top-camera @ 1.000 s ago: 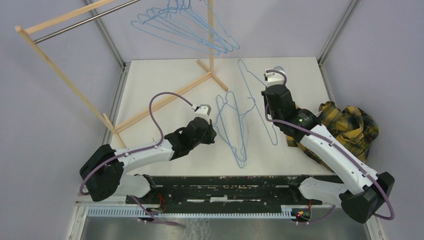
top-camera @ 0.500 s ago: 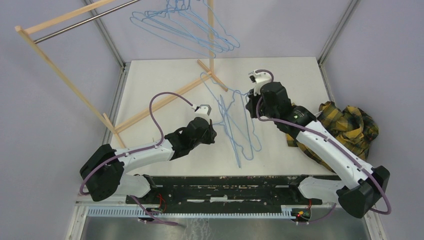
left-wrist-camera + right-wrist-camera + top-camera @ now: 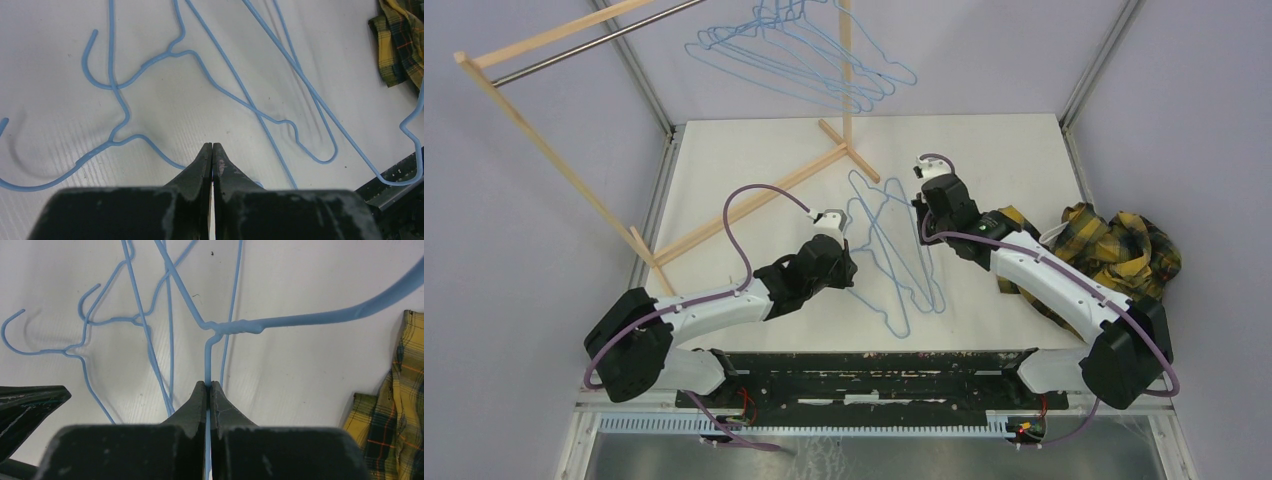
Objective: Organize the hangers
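Note:
Two light-blue wire hangers (image 3: 886,262) lie overlapping on the white table between the arms, their hooks to the left in the left wrist view (image 3: 115,85). My right gripper (image 3: 923,212) is shut on the wire of a third hanger (image 3: 235,327) just below its twisted neck and holds it over the other two. My left gripper (image 3: 854,275) is shut and empty, with its tips (image 3: 212,146) a hand's width above the table beside a hanger wire. Several more hangers (image 3: 824,60) hang on the rack at the back.
The wooden rack with a metal rod (image 3: 594,45) stands at the back left, and its foot (image 3: 754,195) runs across the table. A yellow plaid shirt (image 3: 1124,250) lies crumpled at the right edge, also in the right wrist view (image 3: 395,425).
My right gripper has moved left and nearer with its hanger, which swung from the right side of the table over the two lying ones. The left arm has stayed still.

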Robot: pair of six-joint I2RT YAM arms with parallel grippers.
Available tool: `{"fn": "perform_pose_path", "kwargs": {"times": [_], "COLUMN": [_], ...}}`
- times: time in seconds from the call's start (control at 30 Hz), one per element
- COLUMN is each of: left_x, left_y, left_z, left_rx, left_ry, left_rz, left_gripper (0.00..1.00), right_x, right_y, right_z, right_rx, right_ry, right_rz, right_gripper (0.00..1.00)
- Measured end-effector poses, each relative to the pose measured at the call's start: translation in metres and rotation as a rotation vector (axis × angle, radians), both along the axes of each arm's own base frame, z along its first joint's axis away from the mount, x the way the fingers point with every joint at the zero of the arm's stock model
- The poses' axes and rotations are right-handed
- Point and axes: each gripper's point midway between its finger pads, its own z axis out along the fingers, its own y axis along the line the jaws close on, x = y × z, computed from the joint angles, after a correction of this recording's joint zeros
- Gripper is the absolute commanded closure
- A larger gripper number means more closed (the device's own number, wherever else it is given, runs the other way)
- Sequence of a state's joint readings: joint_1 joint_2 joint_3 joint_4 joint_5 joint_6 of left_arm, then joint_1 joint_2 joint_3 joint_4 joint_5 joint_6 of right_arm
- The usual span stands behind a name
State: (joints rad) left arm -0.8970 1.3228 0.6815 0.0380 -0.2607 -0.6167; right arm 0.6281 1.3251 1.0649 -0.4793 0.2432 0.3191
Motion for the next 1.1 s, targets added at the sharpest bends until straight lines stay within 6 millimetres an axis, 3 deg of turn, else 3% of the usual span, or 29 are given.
{"fn": "perform_pose_path", "kwargs": {"times": [0.17, 0.4, 0.5, 0.67, 0.9, 1.1], "left_x": [-0.002, -0.011, -0.022, -0.035, -0.038, -0.033], "left_y": [-0.005, -0.042, -0.061, -0.084, -0.09, -0.095], "left_z": [0.01, 0.057, 0.066, 0.058, 0.051, 0.05], "left_rx": [-0.042, -0.258, -0.309, -0.332, -0.326, -0.332], "left_ry": [-0.012, -0.075, -0.082, -0.057, -0.045, -0.039], "left_rz": [-0.023, -0.136, -0.189, -0.246, -0.25, -0.229], "left_gripper": [0.73, 0.67, 0.67, 0.67, 0.66, 0.45], "right_x": [0.0, -0.003, -0.003, 0.002, 0.008, 0.003], "right_y": [0.0, 0.013, 0.023, 0.041, 0.059, 0.067], "right_z": [0.0, 0.001, 0.0, 0.01, 0.032, 0.033], "right_rx": [0.008, 0.069, 0.105, 0.147, 0.214, 0.23], "right_ry": [0.001, 0.017, 0.026, 0.024, -0.008, 0.001], "right_rz": [-0.012, -0.007, 0.004, 0.021, 0.046, 0.067], "right_gripper": [0.99, 0.99, 0.99, 0.99, 0.99, 0.99]}}
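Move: The near shoulder corner of the hanger that the right hand already grips by its hook is about 18 cm to the left hand's right, 6 cm back and nearly level. From the right hand, that corner is roughly 16 cm back, 5 cm right and 6 cm lower. The middle of the loose hangers is some 9 cm below the left hand, 9 cm right and 4 cm ahead; the rack foot's crosspiece is 27 cm straight ahead, 8 cm below. Keeping its pinch on the hanger's hook, the right hand carries it some 7 cm left and 3 cm up, rolling so its left side rises. The left hand, empty, goes about 10 cm right and 3 cm back in a shallow arc, up then partly down to finish 5 cm higher, rolling nearly 20 degrees and turning clockwise; its shut fingers open to about half around the hanger's near corner. ##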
